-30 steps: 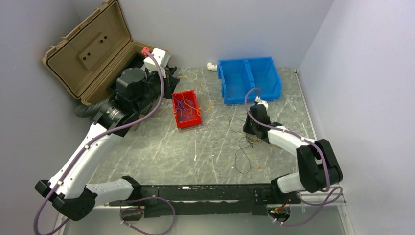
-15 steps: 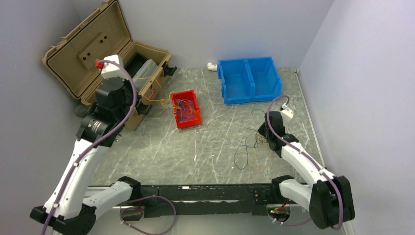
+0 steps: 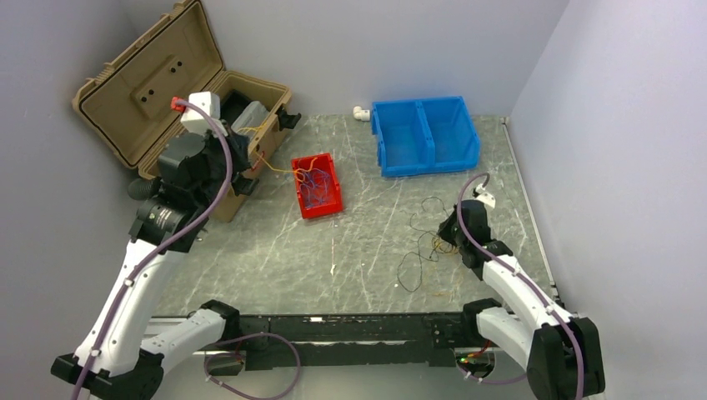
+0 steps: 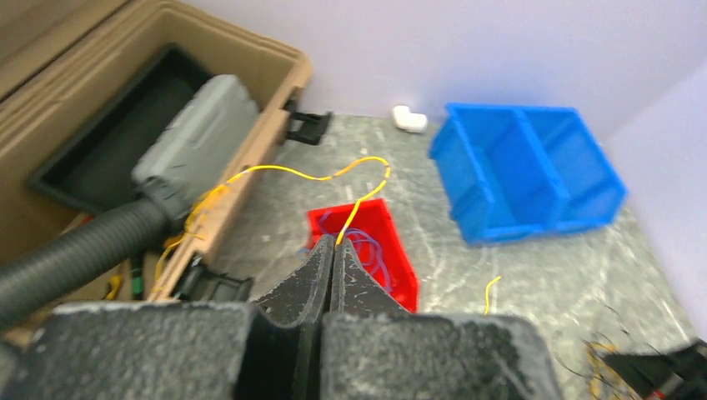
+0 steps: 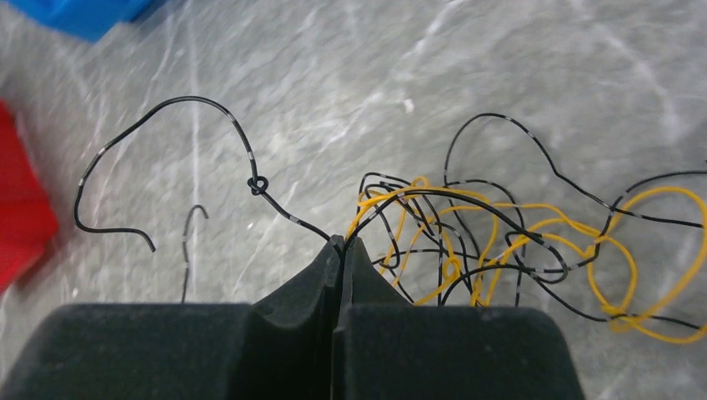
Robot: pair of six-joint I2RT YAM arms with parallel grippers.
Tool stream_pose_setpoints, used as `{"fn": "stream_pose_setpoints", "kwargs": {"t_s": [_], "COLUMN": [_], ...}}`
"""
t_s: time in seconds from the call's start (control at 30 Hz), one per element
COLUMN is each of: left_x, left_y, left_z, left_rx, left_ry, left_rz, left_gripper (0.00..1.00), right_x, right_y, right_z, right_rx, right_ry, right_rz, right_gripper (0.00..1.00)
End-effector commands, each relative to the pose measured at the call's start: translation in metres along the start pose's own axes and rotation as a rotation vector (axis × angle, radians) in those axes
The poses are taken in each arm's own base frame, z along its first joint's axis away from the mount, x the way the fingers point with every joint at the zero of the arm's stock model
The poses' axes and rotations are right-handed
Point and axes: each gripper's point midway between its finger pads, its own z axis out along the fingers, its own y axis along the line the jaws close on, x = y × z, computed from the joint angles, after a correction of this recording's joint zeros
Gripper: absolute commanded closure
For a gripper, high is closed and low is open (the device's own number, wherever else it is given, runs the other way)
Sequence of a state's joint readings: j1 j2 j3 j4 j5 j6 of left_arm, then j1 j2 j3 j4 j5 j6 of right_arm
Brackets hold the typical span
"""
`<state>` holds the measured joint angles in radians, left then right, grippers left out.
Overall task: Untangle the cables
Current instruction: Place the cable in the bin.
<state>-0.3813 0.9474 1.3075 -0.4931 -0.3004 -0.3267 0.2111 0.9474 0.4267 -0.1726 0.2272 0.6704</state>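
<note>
My left gripper [image 4: 333, 248] is shut on a thin yellow cable [image 4: 367, 190]. That cable arcs over the red bin [image 4: 398, 265] and runs back to the tan case. In the top view the left gripper [image 3: 250, 164] hovers over the front edge of the case, left of the red bin [image 3: 326, 200], where blue cables [image 3: 313, 188] lie. My right gripper [image 5: 340, 243] is shut on a black cable [image 5: 250, 158] at the left edge of a black and yellow tangle [image 5: 508, 242]. In the top view the right gripper [image 3: 448, 233] sits just right of that tangle [image 3: 427, 243] on the table.
An open tan case [image 3: 142, 92] stands at the back left, a grey box [image 4: 196, 133] and a black corrugated hose [image 4: 75, 258] at it. A blue two-compartment bin [image 3: 425, 133] sits at the back, a white fitting [image 3: 360, 112] beside it. The yellow cable's loose end hangs in the air.
The right gripper has shut on the black cable and drawn back to the right and nearer. The left arm has swung left from the red bin towards the case, trailing the yellow cable.
</note>
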Motion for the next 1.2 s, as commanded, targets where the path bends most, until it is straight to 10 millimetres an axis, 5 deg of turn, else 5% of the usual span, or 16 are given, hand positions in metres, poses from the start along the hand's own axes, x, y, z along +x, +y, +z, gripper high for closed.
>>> {"fn": "stream_pose_setpoints", "kwargs": {"t_s": [0.0, 0.17, 0.27, 0.37, 0.7, 0.93, 1.17], "left_x": [-0.029, -0.036, -0.041, -0.051, -0.055, -0.022, 0.018], "left_y": [-0.058, -0.099, -0.118, -0.136, -0.203, -0.25, -0.276], "left_z": [-0.006, -0.004, -0.001, 0.004, 0.047, 0.112, 0.178], "left_rx": [0.297, 0.495, 0.582, 0.65, 0.84, 0.884, 0.895], "left_ry": [-0.038, -0.017, -0.008, -0.023, 0.015, 0.109, 0.164], "left_rz": [0.007, 0.01, -0.003, -0.023, -0.091, -0.136, -0.242], "left_gripper": [1.0, 1.0, 1.0, 1.0, 1.0, 1.0, 1.0], "right_x": [0.003, 0.011, 0.012, 0.008, -0.005, -0.012, -0.012], "right_y": [0.04, 0.045, 0.043, 0.04, 0.019, 0.007, 0.007], "right_z": [-0.01, -0.013, -0.013, -0.014, -0.018, -0.024, -0.025], "right_rx": [-0.256, -0.311, -0.304, -0.289, -0.202, -0.167, -0.174], "right_ry": [0.013, 0.034, 0.032, 0.01, -0.107, -0.173, -0.184], "right_rz": [-0.115, -0.138, -0.142, -0.132, -0.049, 0.007, 0.012], "right_gripper": [0.95, 0.82, 0.44, 0.3, 0.28, 0.29, 0.29]}}
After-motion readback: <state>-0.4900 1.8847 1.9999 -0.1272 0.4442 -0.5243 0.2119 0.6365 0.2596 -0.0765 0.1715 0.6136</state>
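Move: The blue bin that the left hand's yellow cable is bound for lies about 24 cm ahead, 40 cm to the right and 35 cm below it. From the left hand the red bin is some 10 cm ahead, 13 cm right, and the white fitting 29 cm ahead, 24 cm right, both around 36 cm below. From the right hand the black-and-yellow tangle sits level fore and aft, about 3 cm right and 5 cm below; the blue bin is about 25 cm ahead and 2 cm left. The yellow cable, still pinched in the shut left fingers, is carried high to the right by about 27 cm, then increasingly forward (some 15 cm), towards the blue bin; the hand rises 7 cm, sinks most of that again, and turns clockwise nearly 50 degrees. Meanwhile the right hand shifts its black cable left, opens and lets go, then eases back right and a little up, its fingers tipping upward. ##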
